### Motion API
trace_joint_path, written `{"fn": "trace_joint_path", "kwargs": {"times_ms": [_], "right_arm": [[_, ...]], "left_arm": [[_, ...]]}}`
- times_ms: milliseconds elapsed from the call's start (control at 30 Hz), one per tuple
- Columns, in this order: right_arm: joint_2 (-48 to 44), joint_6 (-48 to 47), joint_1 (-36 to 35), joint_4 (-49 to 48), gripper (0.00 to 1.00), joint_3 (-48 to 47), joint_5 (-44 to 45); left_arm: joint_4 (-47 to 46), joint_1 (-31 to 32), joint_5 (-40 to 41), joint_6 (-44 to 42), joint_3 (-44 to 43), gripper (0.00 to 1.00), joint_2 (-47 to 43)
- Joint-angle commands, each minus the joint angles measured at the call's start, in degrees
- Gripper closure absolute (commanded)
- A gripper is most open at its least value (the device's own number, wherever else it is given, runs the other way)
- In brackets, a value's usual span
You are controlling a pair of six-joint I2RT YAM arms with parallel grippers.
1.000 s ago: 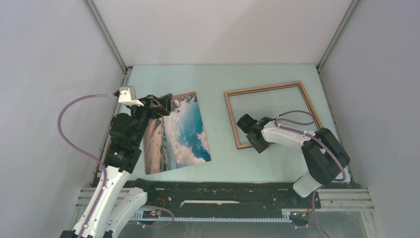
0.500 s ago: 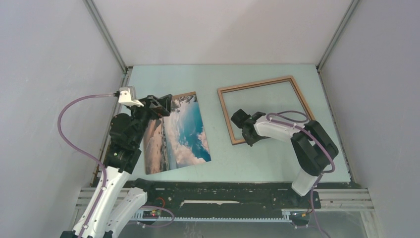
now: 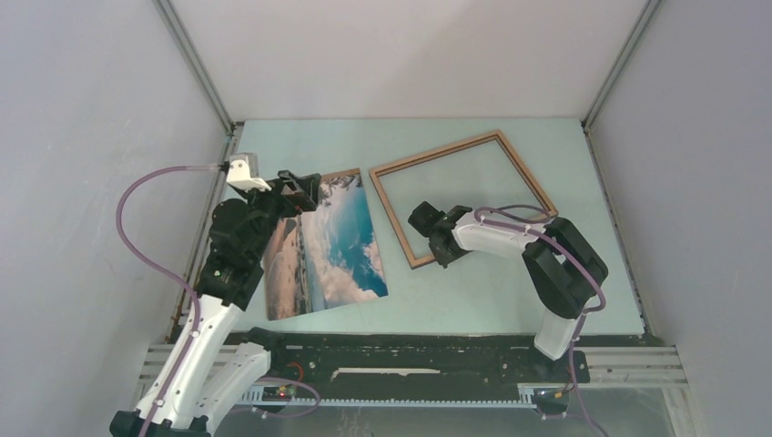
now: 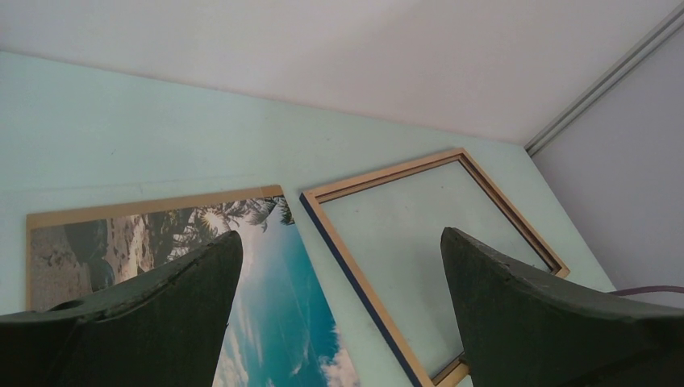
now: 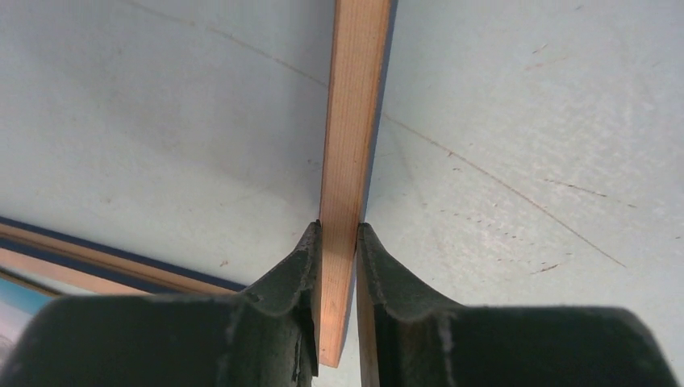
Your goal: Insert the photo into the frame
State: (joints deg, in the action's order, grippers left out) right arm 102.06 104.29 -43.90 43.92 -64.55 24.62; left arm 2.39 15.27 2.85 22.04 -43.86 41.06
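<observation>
The photo (image 3: 328, 241), a beach print, lies flat at the table's left; in the left wrist view the photo (image 4: 266, 290) shows below my fingers. The frame (image 3: 435, 151), thin light wood, lies turned at an angle just right of it, and the table shows through it. My right gripper (image 3: 428, 232) is shut on the frame's near rail close to its near-left corner. In the right wrist view the rail (image 5: 355, 121) stands pinched between the fingers (image 5: 302, 258) of that gripper (image 5: 339, 230). My left gripper (image 3: 305, 187) hovers open over the photo's far left corner, holding nothing; the left wrist view shows the gripper (image 4: 340, 235) and the frame (image 4: 381, 172).
Grey walls (image 3: 91, 137) enclose the pale green table (image 3: 473, 291) on three sides, with metal posts in the back corners. A black rail (image 3: 410, 350) runs along the near edge by the arm bases. Purple cables loop off both arms.
My right gripper has shut on the frame's near rail and dragged it leftward, turning it so its left corner now sits close to the photo. The left arm has shifted slightly.
</observation>
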Motion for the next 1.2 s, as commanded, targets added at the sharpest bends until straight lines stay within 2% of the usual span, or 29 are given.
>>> {"fn": "trace_joint_path", "kwargs": {"times_ms": [0,167,333,500,633,700,767,833,967,1000,1067,1167], "right_arm": [[-3.52,6.38,1.09,5.3,1.0,1.15,5.67],[-5.52,10.35,3.28,6.51,1.0,4.75,4.29],[-10.43,17.03,2.07,7.89,1.0,9.33,4.91],[-12.49,17.67,0.09,11.2,1.0,9.86,6.65],[-11.75,14.53,-0.99,11.27,1.0,9.89,7.8],[-11.22,14.41,-1.96,11.87,0.91,9.89,8.42],[-11.26,12.74,-2.51,10.99,0.74,9.89,8.25],[-12.25,8.87,-3.58,9.79,0.59,9.69,9.03],[-15.26,0.53,-7.19,10.96,0.33,7.47,14.27],[-15.97,-2.36,-7.87,11.38,0.31,6.92,15.64],[-17.97,-14.23,-9.04,7.66,0.25,6.75,18.26],[-19.17,-42.97,-9.09,-8.37,0.22,7.85,17.19]], "left_arm": [[-0.05,0.12,0.2,0.42,-3.87,0.0,0.5],[-0.04,0.12,-0.2,0.78,-3.93,0.0,0.13],[-0.09,0.11,-0.92,1.28,-3.96,0.0,-0.69],[-0.07,0.2,-1.36,1.63,-4.04,0.0,-1.43],[-0.1,0.5,-0.93,1.43,-4.0,0.0,-2.53],[0.0,0.79,-0.75,1.41,-3.96,0.0,-2.65],[0.01,0.91,-1.14,1.32,-4.03,0.0,-2.57],[0.09,0.9,-1.01,1.1,-4.16,0.0,-2.22],[2.09,0.91,-4.16,0.25,-6.01,0.0,0.1],[2.66,0.92,-4.75,0.42,-6.55,0.0,1.0],[4.33,0.82,-5.19,0.87,-7.76,0.0,3.0],[6.52,0.76,-4.48,2.23,-8.78,0.0,6.84]]}}
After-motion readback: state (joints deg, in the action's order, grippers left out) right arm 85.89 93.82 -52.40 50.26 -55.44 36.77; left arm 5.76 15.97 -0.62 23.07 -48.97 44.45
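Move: My right hand is already pinching the frame's near rail by its near-left corner, which is about 5 cm to the left and 2 cm back. The frame's middle lies some 15 cm ahead and 6 cm to the right, about level with my fingertips. The photo's middle is roughly 27 cm to the left and 4 cm ahead. From my idle left hand, the frame's middle is about 14 cm ahead, 30 cm to the right and 31 cm below. Keeping the rail pinched in my right hand, I drag the frame about 6 cm right and nearly 5 cm back towards me, away from the photo, while my wrist turns some 10 degrees clockwise. Then I open wide, let go of the rail and lift off over the near-left corner, swinging the hand back counter-clockwise and a little left as it rises. ##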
